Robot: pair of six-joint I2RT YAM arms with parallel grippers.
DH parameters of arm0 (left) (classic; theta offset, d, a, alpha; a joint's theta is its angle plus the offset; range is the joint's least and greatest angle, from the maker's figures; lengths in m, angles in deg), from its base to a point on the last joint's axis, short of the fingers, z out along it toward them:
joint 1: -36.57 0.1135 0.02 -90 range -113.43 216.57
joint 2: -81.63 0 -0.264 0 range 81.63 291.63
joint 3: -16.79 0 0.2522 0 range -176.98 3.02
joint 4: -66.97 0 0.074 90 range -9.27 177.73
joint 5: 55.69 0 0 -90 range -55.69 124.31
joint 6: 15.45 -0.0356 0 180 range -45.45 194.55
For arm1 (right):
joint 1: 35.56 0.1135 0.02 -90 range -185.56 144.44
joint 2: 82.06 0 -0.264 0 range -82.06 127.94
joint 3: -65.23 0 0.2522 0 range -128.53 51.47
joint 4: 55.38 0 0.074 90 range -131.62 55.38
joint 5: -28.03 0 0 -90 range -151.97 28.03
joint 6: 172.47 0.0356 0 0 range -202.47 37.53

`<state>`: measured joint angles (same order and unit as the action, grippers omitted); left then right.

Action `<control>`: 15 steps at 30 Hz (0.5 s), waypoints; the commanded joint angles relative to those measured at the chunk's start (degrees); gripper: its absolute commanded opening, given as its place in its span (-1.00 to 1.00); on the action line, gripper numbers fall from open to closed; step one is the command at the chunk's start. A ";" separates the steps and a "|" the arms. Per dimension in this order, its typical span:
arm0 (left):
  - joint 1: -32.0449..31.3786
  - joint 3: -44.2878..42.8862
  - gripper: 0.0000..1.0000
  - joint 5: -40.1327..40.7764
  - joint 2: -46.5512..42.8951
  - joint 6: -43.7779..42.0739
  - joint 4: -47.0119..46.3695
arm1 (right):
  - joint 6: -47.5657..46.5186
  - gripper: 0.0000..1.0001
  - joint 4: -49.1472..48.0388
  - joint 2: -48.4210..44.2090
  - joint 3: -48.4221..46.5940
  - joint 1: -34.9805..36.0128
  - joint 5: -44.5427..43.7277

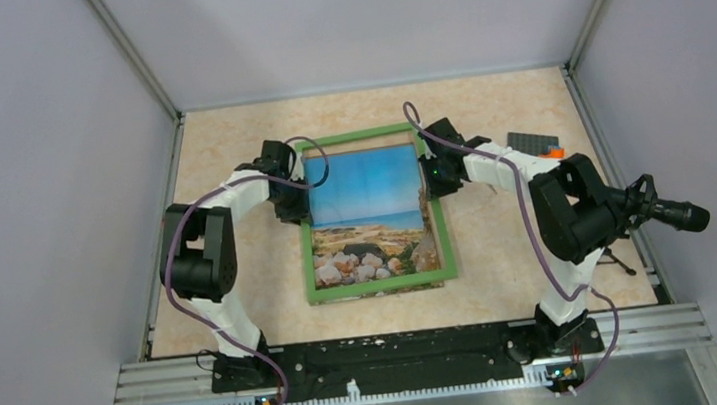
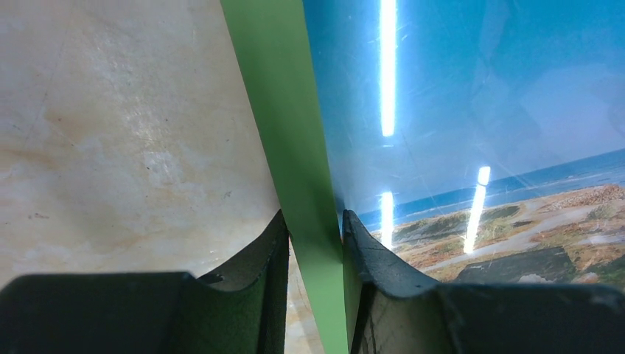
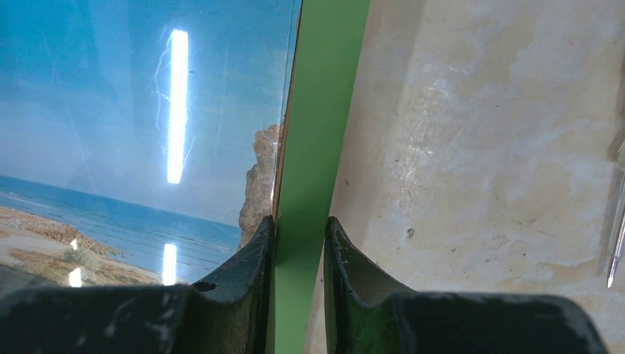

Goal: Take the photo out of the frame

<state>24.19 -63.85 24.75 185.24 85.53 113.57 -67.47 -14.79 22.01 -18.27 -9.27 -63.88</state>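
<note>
The frame (image 1: 383, 282), with its thin green border, lies flat in the middle of the table with the photo (image 1: 369, 196) of sky, sea and rocks beneath it. A narrow strip of table colour shows between the top border and the photo's upper edge. My left gripper (image 1: 294, 201) is shut on the left border. In the left wrist view my left gripper (image 2: 313, 221) pinches the frame (image 2: 284, 110) beside the photo (image 2: 457, 88). My right gripper (image 1: 429, 177) is shut on the right border. The right wrist view shows my right gripper (image 3: 298, 225) clamping the frame (image 3: 324, 110) next to the photo (image 3: 110, 110).
A black slab with an orange piece (image 1: 534, 144) lies at the back right. A black cylindrical device (image 1: 667, 213) on a small stand sits at the right edge. A thin metal rod (image 3: 615, 251) lies right of the frame. Walls enclose the table on three sides.
</note>
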 commanded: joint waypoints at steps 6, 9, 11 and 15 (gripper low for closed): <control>1.96 -5.06 -0.78 4.28 4.63 -3.58 -3.32 | -4.93 -1.00 -2.68 2.88 -2.53 -2.12 -1.95; 2.24 -6.91 -0.68 4.49 6.03 -4.03 -3.55 | -4.96 -1.00 -2.83 4.00 -4.02 -2.37 -0.82; 2.27 -8.15 -0.40 4.41 6.26 -5.02 -3.35 | -5.47 -1.00 -2.79 4.71 -5.29 -2.53 0.56; 2.36 -6.42 0.31 4.24 0.98 -10.14 -5.84 | -5.44 -0.47 0.10 5.37 -8.18 -2.83 3.22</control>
<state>25.33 -70.27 25.95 190.03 81.93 112.55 -68.63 -16.96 27.10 -22.44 -11.28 -63.16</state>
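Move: Each hand already grips one long side bar of the green frame. The photo being bared lies just below the fingers; its middle is about 15 cm right and 2 cm back of the left hand, and some 14 cm left and 4 cm back of the right hand. The frame's near bar lies about 18 cm back and 16 cm right of the left hand. A screwdriver lies about 13 cm right and 2 cm ahead of the right hand, roughly 3 cm lower. Both hands together push the frame forward along the photo, away from the photo's near edge: the left travels about 4 cm, nearly level, while the right goes about 3 cm and sinks roughly 1 cm early on, its fingers keeping their pinch on the right bar. Right at the end the left fingers open and its hand shifts slightly to the left and tilts a little, so its outer finger comes clear of the left bar while the inner one stays close beside it. ##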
